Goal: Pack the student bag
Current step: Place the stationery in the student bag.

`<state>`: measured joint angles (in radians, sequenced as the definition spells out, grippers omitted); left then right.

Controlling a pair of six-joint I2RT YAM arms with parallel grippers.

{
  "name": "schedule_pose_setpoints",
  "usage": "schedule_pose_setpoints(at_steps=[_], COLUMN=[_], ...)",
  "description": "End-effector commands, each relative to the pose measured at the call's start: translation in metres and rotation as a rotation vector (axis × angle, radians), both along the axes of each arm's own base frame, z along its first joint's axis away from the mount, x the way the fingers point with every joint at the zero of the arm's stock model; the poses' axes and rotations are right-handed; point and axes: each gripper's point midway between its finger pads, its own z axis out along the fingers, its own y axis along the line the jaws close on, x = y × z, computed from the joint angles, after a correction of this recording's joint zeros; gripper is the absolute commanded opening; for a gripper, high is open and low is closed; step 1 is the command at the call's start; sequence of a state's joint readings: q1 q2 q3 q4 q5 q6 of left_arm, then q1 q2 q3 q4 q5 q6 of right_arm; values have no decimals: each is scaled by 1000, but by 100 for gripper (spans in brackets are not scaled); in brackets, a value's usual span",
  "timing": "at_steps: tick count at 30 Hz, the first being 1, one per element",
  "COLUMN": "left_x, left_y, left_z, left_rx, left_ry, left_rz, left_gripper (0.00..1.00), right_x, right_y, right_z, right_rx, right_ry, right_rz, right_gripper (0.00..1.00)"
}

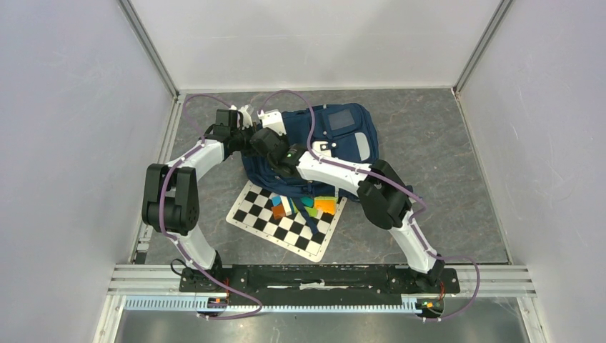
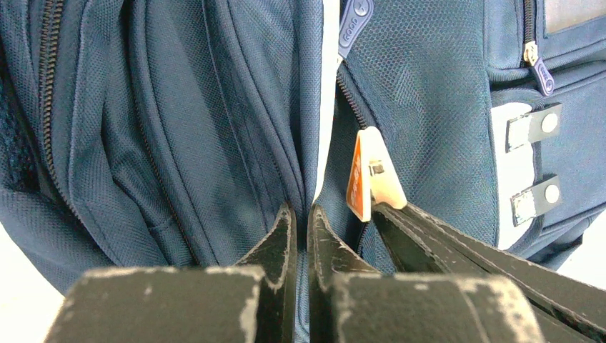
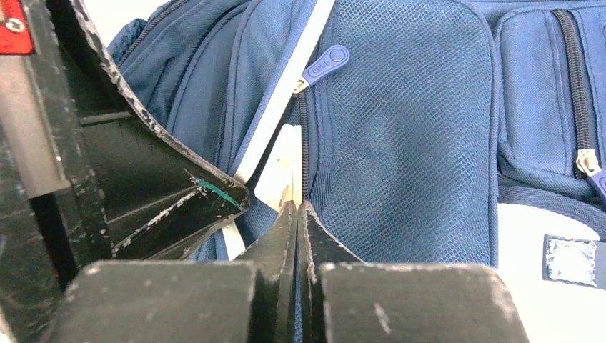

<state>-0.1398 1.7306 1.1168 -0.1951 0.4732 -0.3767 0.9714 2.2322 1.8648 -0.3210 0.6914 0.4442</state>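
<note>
The student bag [image 1: 343, 136] lies flat at the back middle of the table, navy with a grey stripe. Both grippers meet at its left side. My left gripper [image 2: 302, 211] is shut on a fold of the bag's fabric [image 2: 214, 128] beside a zip opening. My right gripper [image 3: 296, 205] is shut, its tips against a flat cream-and-orange thing [image 2: 366, 171] that stands in the zip opening [image 3: 304, 143]. Whether those tips grip it I cannot tell. From above, the left gripper [image 1: 251, 118] and right gripper [image 1: 270, 128] sit close together.
A black-and-white checkerboard [image 1: 268, 214] lies in front of the bag, with several coloured blocks [image 1: 314, 206] on its far edge, partly under a strap of the bag. White walls enclose the table on three sides. A metal rail [image 1: 321, 282] runs along the near edge.
</note>
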Motion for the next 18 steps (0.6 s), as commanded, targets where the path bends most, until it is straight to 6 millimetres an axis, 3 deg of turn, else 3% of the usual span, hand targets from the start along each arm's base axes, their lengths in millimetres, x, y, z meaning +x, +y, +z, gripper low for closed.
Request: schedule_pose_setpoints(at_steps=[1,5,10,15,18], left_x=[-12,-11,-9,-8,-9], left_y=[-6,-3,0,3,5], left_z=[17,18,20,20,20], left_rx=[-43,-35,-20,-10,2], left_ry=[2,-5,-14,-18,-24], left_rz=[-17,-12,-4,1,5], left_gripper=[2,2,2,2,2], right_x=[9,6,0,-7,-4], right_y=[-2,2,-1,-6,-5], right_z=[4,11,41,67,70], right_rx=[-20,5,52,95,100], right_ry=[-27,-22,-66,-112,-123], right_rz=[-26,11,55,91,105], right_gripper=[0,21,43,58,69])
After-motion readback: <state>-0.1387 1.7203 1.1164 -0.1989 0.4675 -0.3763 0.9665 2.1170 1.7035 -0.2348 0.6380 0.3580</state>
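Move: The small white-and-orange stationery piece is right at the right hand's shut fingertips, about 1 cm ahead, 1 cm to the left and 1 cm lower, in the bag's unzipped mouth. The blue zip pull lies some 6 cm ahead of that hand and 1 cm right; the white badge with snaps about 12 cm right, 2 cm back and 3 cm lower. From the left hand, pinching the bag's edge, the piece is about 3 cm right, straight ahead 0, 1 cm lower. The right hand's shut fingers part to well over half open, letting go of the white-and-orange piece as the hand dips about 1 cm at the mouth of the bag, then it draws back and to the right by some 2 cm and climbs about 2 cm from its low point, away from the piece. The left hand stays in place all the while, still pinching the white-trimmed edge to keep the pocket open beside it. ##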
